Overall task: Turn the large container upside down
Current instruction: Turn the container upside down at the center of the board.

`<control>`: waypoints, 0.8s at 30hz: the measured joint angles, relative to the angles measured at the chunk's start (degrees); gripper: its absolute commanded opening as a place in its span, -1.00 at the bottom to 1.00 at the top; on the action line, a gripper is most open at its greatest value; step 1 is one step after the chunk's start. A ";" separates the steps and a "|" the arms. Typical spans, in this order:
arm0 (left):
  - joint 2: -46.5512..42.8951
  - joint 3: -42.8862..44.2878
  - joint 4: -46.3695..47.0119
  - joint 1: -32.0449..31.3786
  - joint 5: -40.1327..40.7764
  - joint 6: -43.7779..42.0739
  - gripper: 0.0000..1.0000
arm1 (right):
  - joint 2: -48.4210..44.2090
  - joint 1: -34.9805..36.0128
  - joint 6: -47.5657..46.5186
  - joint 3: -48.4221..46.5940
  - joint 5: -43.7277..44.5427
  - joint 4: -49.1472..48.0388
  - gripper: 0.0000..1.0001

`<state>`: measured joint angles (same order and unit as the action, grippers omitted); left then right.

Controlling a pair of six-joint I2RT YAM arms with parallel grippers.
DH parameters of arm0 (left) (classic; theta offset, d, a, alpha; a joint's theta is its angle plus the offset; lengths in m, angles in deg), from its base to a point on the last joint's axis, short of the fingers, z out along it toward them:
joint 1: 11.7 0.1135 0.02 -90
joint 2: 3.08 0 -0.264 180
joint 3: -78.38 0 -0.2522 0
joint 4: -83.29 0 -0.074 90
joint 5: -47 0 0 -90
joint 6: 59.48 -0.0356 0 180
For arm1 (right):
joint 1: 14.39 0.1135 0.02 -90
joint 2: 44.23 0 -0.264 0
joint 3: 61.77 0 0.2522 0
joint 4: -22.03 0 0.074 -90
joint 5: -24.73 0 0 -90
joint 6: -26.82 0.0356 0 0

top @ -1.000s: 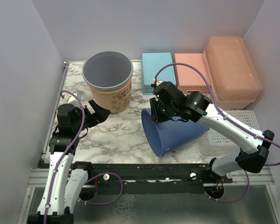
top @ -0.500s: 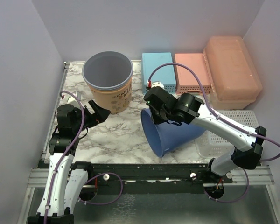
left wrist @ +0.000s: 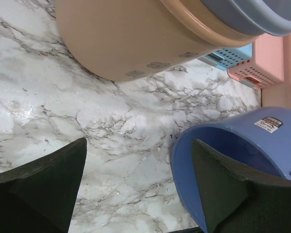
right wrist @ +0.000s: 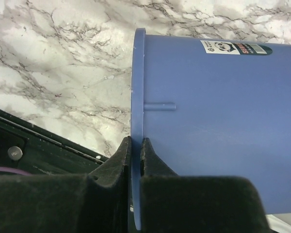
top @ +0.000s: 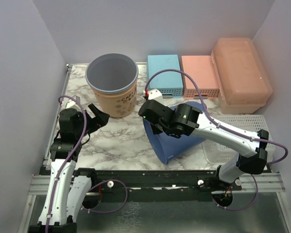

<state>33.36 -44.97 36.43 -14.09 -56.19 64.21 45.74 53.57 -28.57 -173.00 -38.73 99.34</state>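
Observation:
A translucent peach-orange lidded box stands at the back right corner, and neither gripper touches it. The large container, a blue bucket (top: 174, 145), lies on its side mid-table with its mouth toward the left. My right gripper (top: 147, 118) is at the upper part of its rim. In the right wrist view the gripper (right wrist: 136, 145) is shut on the thin rim of the blue bucket (right wrist: 218, 121), one finger inside and one outside. My left gripper (top: 101, 116) hovers open over the marble to the left. The left gripper (left wrist: 138, 143) holds nothing, and the blue bucket (left wrist: 223, 145) shows behind its right finger.
A round orange bucket (top: 112, 87) with a grey inside stands upright at the back left, close to the left gripper. A light blue basket (top: 164, 73) and a pink perforated basket (top: 199, 75) sit at the back. A white perforated basket (top: 237, 138) is at the right.
The right gripper swung left along the blue bucket and shut on its rim. The bucket's mouth has shifted a little. The left arm has barely moved.

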 measured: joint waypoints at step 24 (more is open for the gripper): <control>-1.44 3.61 -6.05 0.00 12.87 1.03 0.77 | 7.58 8.17 1.57 -4.39 2.23 -5.68 -0.99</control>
<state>31.92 -41.36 30.38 -14.09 -43.32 65.24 53.33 61.75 -26.99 -177.39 -36.50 93.66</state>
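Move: The blue container lies on its side, its open mouth to the left. The right hand already grips its rim, and its middle is about 9 cm right of that hand, 2 cm ahead and 13 cm below. From the same hand the tan container stands roughly 20 cm ahead and 21 cm left, and the light-blue basket about 31 cm ahead and 4 cm right. For the left hand, the blue container lies around 35 cm right and 6 cm back. The blue container's rim stays pinched in the shut right fingers as that hand draws it about 7 cm left and 3 cm back towards the robot, nearly level, turning only some 5 degrees counter-clockwise. The empty left hand, still wide open, backs off about 4 cm to the left, away from the blue container, swinging some 10 degrees counter-clockwise. ##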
